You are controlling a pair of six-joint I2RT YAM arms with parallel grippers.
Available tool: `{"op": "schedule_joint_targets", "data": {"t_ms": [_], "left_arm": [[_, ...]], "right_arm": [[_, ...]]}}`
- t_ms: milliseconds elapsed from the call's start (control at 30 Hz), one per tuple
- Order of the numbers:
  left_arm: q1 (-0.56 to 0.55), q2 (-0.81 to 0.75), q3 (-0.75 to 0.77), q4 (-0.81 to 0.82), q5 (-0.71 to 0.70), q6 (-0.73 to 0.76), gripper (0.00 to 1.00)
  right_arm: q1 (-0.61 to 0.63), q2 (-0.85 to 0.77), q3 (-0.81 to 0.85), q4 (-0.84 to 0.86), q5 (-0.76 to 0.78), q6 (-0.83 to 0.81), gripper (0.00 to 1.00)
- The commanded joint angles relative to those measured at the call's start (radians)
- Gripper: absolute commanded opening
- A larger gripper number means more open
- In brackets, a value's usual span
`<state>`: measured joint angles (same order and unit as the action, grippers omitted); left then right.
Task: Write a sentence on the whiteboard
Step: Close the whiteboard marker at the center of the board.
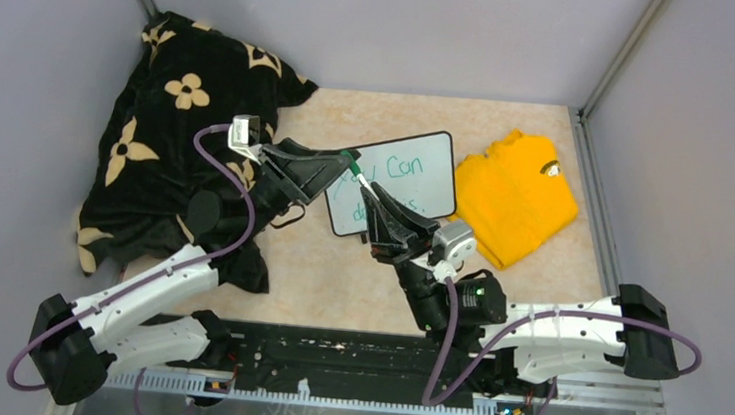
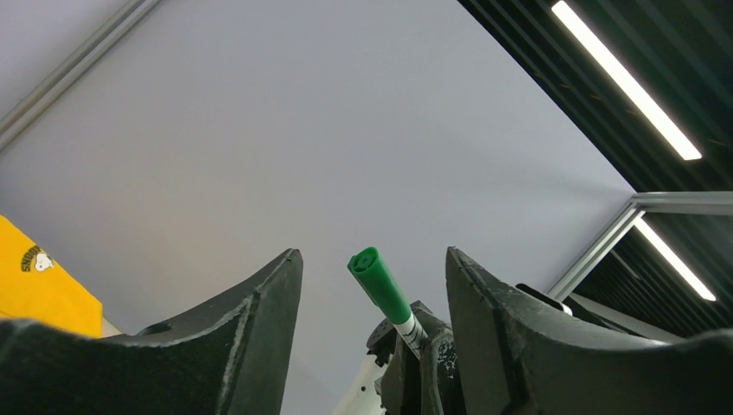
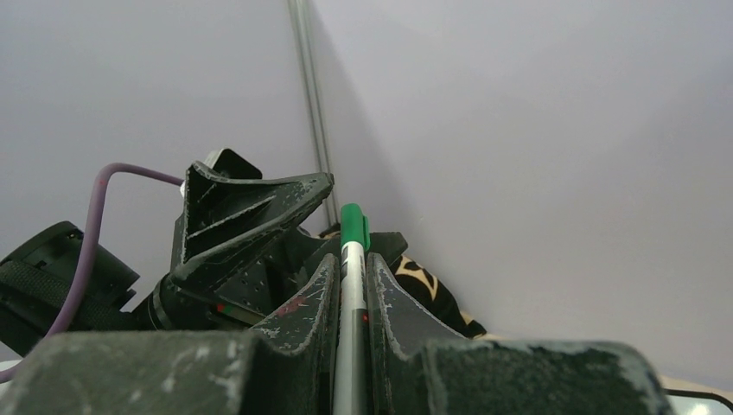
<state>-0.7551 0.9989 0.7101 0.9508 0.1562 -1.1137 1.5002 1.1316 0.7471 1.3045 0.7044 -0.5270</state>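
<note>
The whiteboard (image 1: 417, 172) lies flat at mid-table, black-framed, with green handwriting on it. My right gripper (image 1: 383, 209) is above its near edge, shut on a marker (image 1: 358, 174) with a white barrel. The marker's green cap (image 3: 353, 226) sticks out past the right gripper's (image 3: 352, 257) fingertips, pointing up and left. My left gripper (image 1: 339, 165) comes in from the left and stands open around that cap. In the left wrist view the cap (image 2: 379, 285) sits between the left gripper's (image 2: 372, 252) fingers with a gap on each side.
A black blanket with cream flowers (image 1: 179, 141) is heaped at the back left, under the left arm. A folded yellow shirt (image 1: 515, 195) lies just right of the whiteboard. Grey walls close in the table on three sides.
</note>
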Motion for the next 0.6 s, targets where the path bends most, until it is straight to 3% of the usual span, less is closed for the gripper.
{"op": "schedule_joint_targets", "data": {"t_ms": [0, 167, 567], "left_arm": [[0.008, 0.008, 0.033, 0.057, 0.042, -0.020, 0.62], [0.008, 0.008, 0.029, 0.063, 0.045, -0.023, 0.48], [0.008, 0.000, 0.017, 0.065, 0.025, -0.034, 0.37]], "right_arm": [[-0.007, -0.025, 0.006, 0.023, -0.025, 0.007, 0.00], [-0.006, -0.018, 0.007, 0.031, -0.019, -0.001, 0.00], [-0.006, -0.003, 0.021, 0.024, -0.019, -0.002, 0.00]]}}
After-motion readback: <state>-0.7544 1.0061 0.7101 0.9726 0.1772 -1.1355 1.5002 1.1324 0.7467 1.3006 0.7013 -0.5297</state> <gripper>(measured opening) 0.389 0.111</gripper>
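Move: The green cap on the marker's upper end stands between the left hand's open fingertips, roughly level with the hand point and 1 cm to its right. The right hand's fingertips sit about 4 cm back from the left hand, 4 cm to its right and 3 cm below. The whiteboard's middle lies some 40 cm below the left hand, 4 cm ahead and 9 cm right. From the right hand the cap is about 5 cm ahead, 3 cm left and 3 cm higher. Around the green cap the left fingers close from well open to a bit over half that gap, quickly at first and then slower, one fingertip coming right up beside it; a firm hold isn't yet visible. The left hand itself stays almost in place, easing back only about half a centimetre. The right hand stays still and keeps the marker's white body pinched, cap end pointing up and forward. ##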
